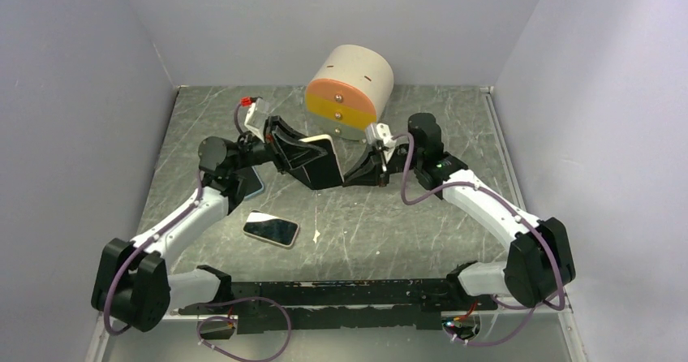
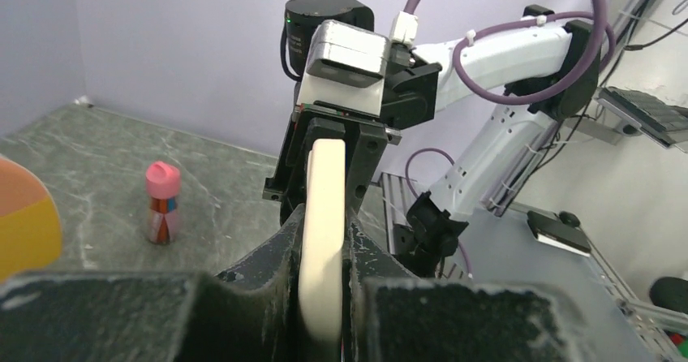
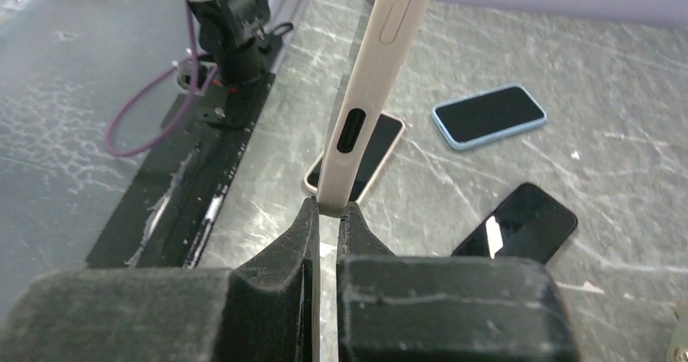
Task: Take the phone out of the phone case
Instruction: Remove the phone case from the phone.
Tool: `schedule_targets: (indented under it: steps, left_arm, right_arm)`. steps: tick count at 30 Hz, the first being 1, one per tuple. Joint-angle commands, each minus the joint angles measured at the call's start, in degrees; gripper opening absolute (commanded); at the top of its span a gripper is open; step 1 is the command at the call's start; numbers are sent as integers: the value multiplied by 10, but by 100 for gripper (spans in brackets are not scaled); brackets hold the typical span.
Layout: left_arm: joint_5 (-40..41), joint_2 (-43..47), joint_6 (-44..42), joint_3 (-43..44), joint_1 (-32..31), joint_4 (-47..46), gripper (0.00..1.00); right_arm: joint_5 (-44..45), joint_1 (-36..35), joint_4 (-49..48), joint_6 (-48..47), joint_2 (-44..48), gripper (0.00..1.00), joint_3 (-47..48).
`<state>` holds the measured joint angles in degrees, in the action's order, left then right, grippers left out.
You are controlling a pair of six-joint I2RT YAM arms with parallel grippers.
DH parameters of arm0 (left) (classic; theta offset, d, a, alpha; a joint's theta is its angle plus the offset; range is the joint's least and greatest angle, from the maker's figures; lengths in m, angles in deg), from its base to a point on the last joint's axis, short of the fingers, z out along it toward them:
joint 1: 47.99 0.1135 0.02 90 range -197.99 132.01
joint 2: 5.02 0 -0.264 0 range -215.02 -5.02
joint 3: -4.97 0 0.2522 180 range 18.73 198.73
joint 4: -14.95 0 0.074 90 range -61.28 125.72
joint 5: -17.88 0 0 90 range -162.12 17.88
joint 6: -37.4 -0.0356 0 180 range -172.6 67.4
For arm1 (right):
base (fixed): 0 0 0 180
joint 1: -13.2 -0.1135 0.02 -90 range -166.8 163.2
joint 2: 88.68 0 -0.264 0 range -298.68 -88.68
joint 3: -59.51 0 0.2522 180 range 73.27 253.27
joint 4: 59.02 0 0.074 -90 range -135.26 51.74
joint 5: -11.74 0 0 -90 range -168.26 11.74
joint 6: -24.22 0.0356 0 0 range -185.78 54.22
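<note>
A cream phone case is held edge-on above the table between both arms. My left gripper is shut on it, with the case standing upright between the dark pads. My right gripper is shut on the case's long edge, just below the side-switch cutout. In the top view the case hangs mid-table between the left gripper and the right gripper. I cannot make out the phone apart from the case; only darkness shows in the switch hole.
On the table lie a beige-cased phone, a blue-cased phone and a bare black phone. A cylinder with an orange and yellow face stands at the back. A small pink-capped bottle stands on the table.
</note>
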<state>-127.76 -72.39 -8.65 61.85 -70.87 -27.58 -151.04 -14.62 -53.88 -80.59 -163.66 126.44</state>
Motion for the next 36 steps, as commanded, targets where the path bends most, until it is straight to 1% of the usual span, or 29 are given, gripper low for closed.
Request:
schedule_targets:
  steps: [1,4,8,11,16,20,26,32,34,36]
  left_arm:
    - [-57,-35,118,6,-21,-94,3]
    - [-69,-56,162,13,-21,-148,3]
    - [-74,-74,195,19,-21,-172,3]
    - [-74,-78,208,20,-21,-185,3]
    - [-79,-83,208,24,-27,-172,3]
    - [-81,-88,209,29,-28,-155,2]
    - [-79,-79,185,35,-28,-105,2]
    - [-69,-50,116,45,-28,13,3]
    - [-67,-46,110,46,-29,19,3]
    - [-68,-51,122,44,-29,-1,3]
  right_arm:
    - [120,-29,63,-160,11,0,42]
    - [173,-35,83,-218,28,0,36]
    - [226,-36,62,-232,44,0,21]
    - [262,-36,12,-220,54,0,3]
    - [304,-39,-78,-191,63,0,-29]
    - [319,-46,-90,-227,67,0,-36]
    - [345,-58,-61,-293,62,0,-31]
    - [407,-78,-42,-343,67,0,-32]
    - [420,-79,-44,-344,66,0,-32]
    - [405,-79,-47,-335,65,0,-31]
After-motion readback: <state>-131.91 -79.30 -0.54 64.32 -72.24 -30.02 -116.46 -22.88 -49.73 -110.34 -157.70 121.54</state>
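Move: The right gripper already pinches the lower corner of the case; the phone's middle lies some 4 cm to its left, 5 cm above and 1 cm ahead. On the table, roughly 25 cm below, the black phone lies about 25 cm ahead and 12 cm left of this hand, the cream phone about 6 cm ahead and 20 cm left. From the left gripper, which holds the cased phone's upper part, the phone's middle is about 3 cm right, 5 cm below and 1 cm back. Peel the case's lower end off: with the right fingers shut on its corner, dip about 2.5 cm, then draw forward some 5 cm, slowly at first and quickly at the end, away from the phone's lower end, rolling the hand's forward side up about 30 degrees and swinging the fingertips clockwise. Keep the left grip on the upper part, sinking and easing right about 1.5 cm each, with a slight tilt. ##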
